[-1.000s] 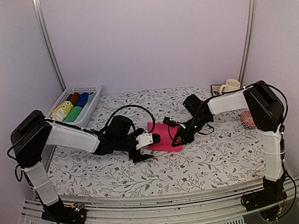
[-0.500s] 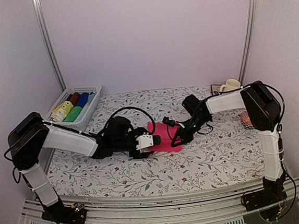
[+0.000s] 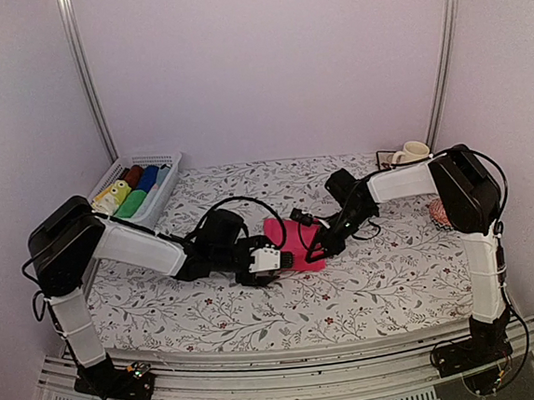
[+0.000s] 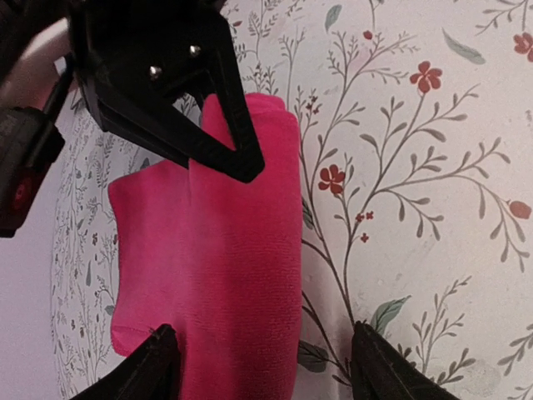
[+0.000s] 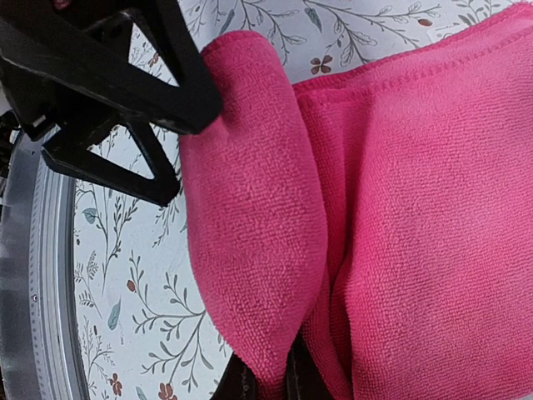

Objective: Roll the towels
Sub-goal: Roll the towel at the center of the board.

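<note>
The hot pink towel [image 3: 294, 242] lies on the flowered table, its near edge rolled into a thick fold [image 4: 241, 275]. My left gripper [image 3: 270, 259] is open, and its fingertips [image 4: 162, 367] straddle that fold [image 5: 250, 233] from the left without closing on it. My right gripper [image 3: 314, 248] comes in from the right and is shut on the fold's other end [image 5: 271, 379]. It appears as a black shape [image 4: 166, 92] in the left wrist view. A lime-yellow patterned towel [image 3: 110, 197] lies rolled in the basket.
A white basket [image 3: 158, 159] at the back left holds dark red, blue and green rolls. A cream cup [image 3: 413, 153] stands at the back right. A red-orange woven pad [image 3: 439, 213] lies behind the right arm. Enclosure walls stand close on both sides.
My left gripper has moved right to the towel's rolled edge, and its jaws have narrowed a little. The right gripper has kept its hold and hardly moved.
</note>
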Controlling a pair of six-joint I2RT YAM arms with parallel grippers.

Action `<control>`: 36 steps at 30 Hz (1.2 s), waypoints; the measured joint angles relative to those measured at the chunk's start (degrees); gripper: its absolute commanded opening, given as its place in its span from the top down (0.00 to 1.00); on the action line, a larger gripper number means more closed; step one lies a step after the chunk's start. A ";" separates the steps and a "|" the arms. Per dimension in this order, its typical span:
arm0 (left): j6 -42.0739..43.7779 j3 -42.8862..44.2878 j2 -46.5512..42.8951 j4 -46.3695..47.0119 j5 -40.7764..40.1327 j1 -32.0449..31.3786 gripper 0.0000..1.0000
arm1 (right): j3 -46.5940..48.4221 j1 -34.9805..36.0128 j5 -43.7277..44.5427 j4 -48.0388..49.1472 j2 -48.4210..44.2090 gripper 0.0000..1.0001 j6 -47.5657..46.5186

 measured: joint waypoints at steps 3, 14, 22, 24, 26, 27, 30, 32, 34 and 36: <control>0.28 1.49 3.08 -0.96 -1.36 0.00 0.32 | 0.00 0.00 -0.02 0.02 0.00 0.94 0.17; 0.28 5.53 7.61 -1.11 -5.22 -0.11 0.87 | 0.02 0.00 -0.02 0.04 0.02 0.91 0.94; -1.49 7.17 7.52 -4.61 -2.78 0.13 1.00 | 0.63 0.00 0.79 -0.39 -0.11 0.40 1.16; -2.91 8.28 7.52 -6.84 -0.98 0.31 1.00 | 0.15 0.11 2.29 0.04 -1.31 0.34 0.96; -4.46 9.42 7.52 -9.33 1.36 0.50 1.00 | -0.92 0.07 5.03 0.81 -3.48 0.28 0.85; -5.46 10.03 7.52 -10.69 2.64 0.59 1.00 | -1.55 0.00 6.12 0.98 -4.59 0.26 0.81; -8.46 11.50 7.58 -14.14 6.67 1.38 1.00 | -4.15 -0.07 9.29 1.81 -8.79 0.23 0.37; -10.80 12.41 7.78 -16.24 9.53 2.01 1.00 | -6.27 -0.07 11.37 2.80 -12.11 0.22 -0.15; -12.87 13.29 8.24 -17.66 11.96 2.80 1.00 | -8.55 -0.07 13.09 4.15 -15.30 0.20 -0.72; -14.93 14.43 9.05 -18.86 14.51 3.89 1.00 | -11.47 -0.07 14.49 6.32 -18.71 0.18 -1.73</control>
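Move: The left hand, open, has the left end of the pink towel's roll about 2 cm ahead, 1 cm to its right and some 3 cm below; the towel's flat part lies beyond, about 9 cm ahead, 5 cm right and 5 cm down. The right hand is already shut on the roll's right end, with the left end about 9 cm to its left and level with it, and the flat part some 7 cm ahead and 5 cm left. While the right hand keeps the roll's right end pinched and still, the left hand sinks about 3 cm and reaches 2 cm forward over the roll's left end, shuts its fingers on the cloth, then tips its top forward some 25 degrees towards the flat part while drawing back about 2 cm. Once the left grip is closed, the right fingers open wide and let go, and that hand backs away up about 6 cm and 3–4 cm to the right, tilting back some 20 degrees. ##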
